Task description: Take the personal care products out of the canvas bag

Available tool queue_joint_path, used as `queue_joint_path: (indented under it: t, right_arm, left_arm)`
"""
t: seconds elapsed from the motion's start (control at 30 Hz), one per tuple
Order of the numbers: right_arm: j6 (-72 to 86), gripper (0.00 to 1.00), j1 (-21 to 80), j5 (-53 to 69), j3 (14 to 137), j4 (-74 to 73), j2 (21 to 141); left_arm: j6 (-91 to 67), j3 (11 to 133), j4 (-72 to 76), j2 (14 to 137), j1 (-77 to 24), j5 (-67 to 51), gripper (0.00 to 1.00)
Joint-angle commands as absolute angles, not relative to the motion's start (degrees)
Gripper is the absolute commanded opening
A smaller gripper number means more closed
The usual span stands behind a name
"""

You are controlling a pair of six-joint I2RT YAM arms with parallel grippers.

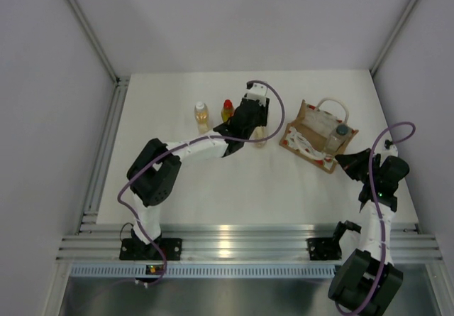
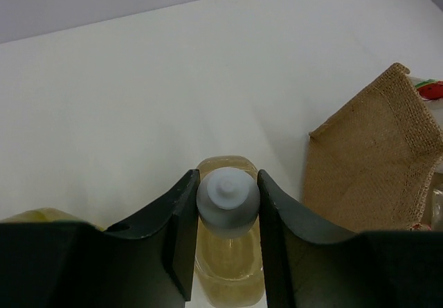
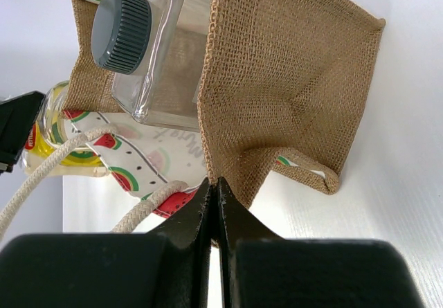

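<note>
The canvas bag (image 1: 312,133) lies at the right of the table with its watermelon-print panel (image 3: 149,157) and rope handles. A clear bottle with a dark grey cap (image 3: 122,30) pokes out of its mouth (image 1: 338,138). My right gripper (image 3: 216,183) is shut on the bag's burlap edge (image 1: 349,162). My left gripper (image 2: 228,183) is shut on the white cap of an amber bottle (image 2: 228,266), held upright just left of the bag (image 1: 260,135). Whether that bottle touches the table I cannot tell. Another amber bottle (image 1: 202,116) and a yellow bottle with a red cap (image 1: 227,109) stand further left.
The white table (image 1: 234,188) is enclosed by grey walls at the back and both sides. An aluminium rail (image 1: 241,241) runs along the near edge by the arm bases. The brown side of the bag (image 2: 374,169) lies close on the right of my left gripper.
</note>
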State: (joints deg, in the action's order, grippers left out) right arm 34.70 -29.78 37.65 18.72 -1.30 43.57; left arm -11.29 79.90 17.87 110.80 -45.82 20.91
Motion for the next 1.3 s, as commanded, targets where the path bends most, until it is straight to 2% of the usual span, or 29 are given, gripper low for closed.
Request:
queue_joint_path:
  t: [0.0, 0.2, 0.27, 0.3, 0.37, 0.4, 0.5, 0.6, 0.67, 0.93, 1.1, 1.27]
  right_arm:
    - [33.66, 0.0, -29.36, 37.62, 17.93, -1.76, 43.59]
    - [33.66, 0.0, -29.36, 37.71, 17.93, -1.76, 43.59]
    - [33.66, 0.0, -29.36, 37.71, 17.93, -1.76, 43.59]
    - [33.66, 0.01, -29.36, 37.71, 17.93, -1.84, 43.51]
    - [33.66, 0.01, -29.36, 37.71, 17.93, -1.76, 43.59]
    - [33.66, 0.0, -29.36, 37.71, 17.84, -1.76, 43.59]
    - [33.66, 0.0, -29.36, 37.71, 17.93, -1.76, 43.59]
    - [33.75, 0.0, -29.36, 37.71, 17.84, -1.76, 43.59]
    - [33.75, 0.01, -29.36, 37.71, 17.84, -1.85, 43.59]
    - [34.1, 0.01, -29.36, 37.88, 17.93, -1.76, 43.59]
    - [34.28, 0.01, -29.36, 37.97, 17.93, -1.76, 43.59]
    - [34.54, 0.01, -29.36, 37.97, 17.84, -1.76, 43.77]
  left_arm:
    - [-12.57, 78.4, 33.47, 108.28, -45.97, 20.57, 0.0]
    - [-11.43, 77.17, 34.01, 108.11, -47.02, 21.53, 0.01]
    - [-10.2, 77.08, 34.1, 108.02, -47.63, 21.97, 0.16]
    - [-9.76, 77.08, 34.19, 107.93, -47.81, 22.15, 0.3]
    - [-8.44, 77.17, 34.19, 107.84, -48.43, 22.41, 0.4]
    - [-8.0, 77.34, 34.1, 107.75, -48.6, 22.85, 0.48]
    - [-6.51, 77.61, 34.1, 107.58, -49.39, 23.81, 0.6]
    - [-5.89, 78.39, 33.14, 107.14, -50.1, 24.95, 0.68]
    - [-5.89, 78.92, 32.0, 106.44, -50.54, 25.92, 0.77]
    - [-8.96, 85.86, 24.44, 102.31, -53.52, 25.85, 0.81]
    - [-13.53, 94.56, 20.31, 104.67, -54.05, 13.12, 0.8]
    - [-14.41, 104.31, 15.91, 112.58, -54.67, 2.12, 0.78]
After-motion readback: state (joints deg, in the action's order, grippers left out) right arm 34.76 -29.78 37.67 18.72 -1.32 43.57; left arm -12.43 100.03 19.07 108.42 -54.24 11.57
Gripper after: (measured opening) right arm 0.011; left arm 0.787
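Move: The left hand has the white-capped bottle by its cap, the bottle's middle some 8 cm straight below the hand point and its foot down at the table. The red-capped bottle stands about 10 cm to the left of the held one, level with it; the canvas bag's middle is roughly 20 cm to its right. From the idle right hand the held bottle lies about 15 cm ahead and 26 cm to the left. The left fingers keep their grip on the cap through a slight shift back and right, then open wide and let go of the white-capped bottle. The hand climbs some 20 cm clear, slowly at first and then fast, also going about 10 cm right and 7 cm back, while the wrist rolls right side up, tips the fingers upward and turns nearly 20 degrees clockwise to face the bag. ##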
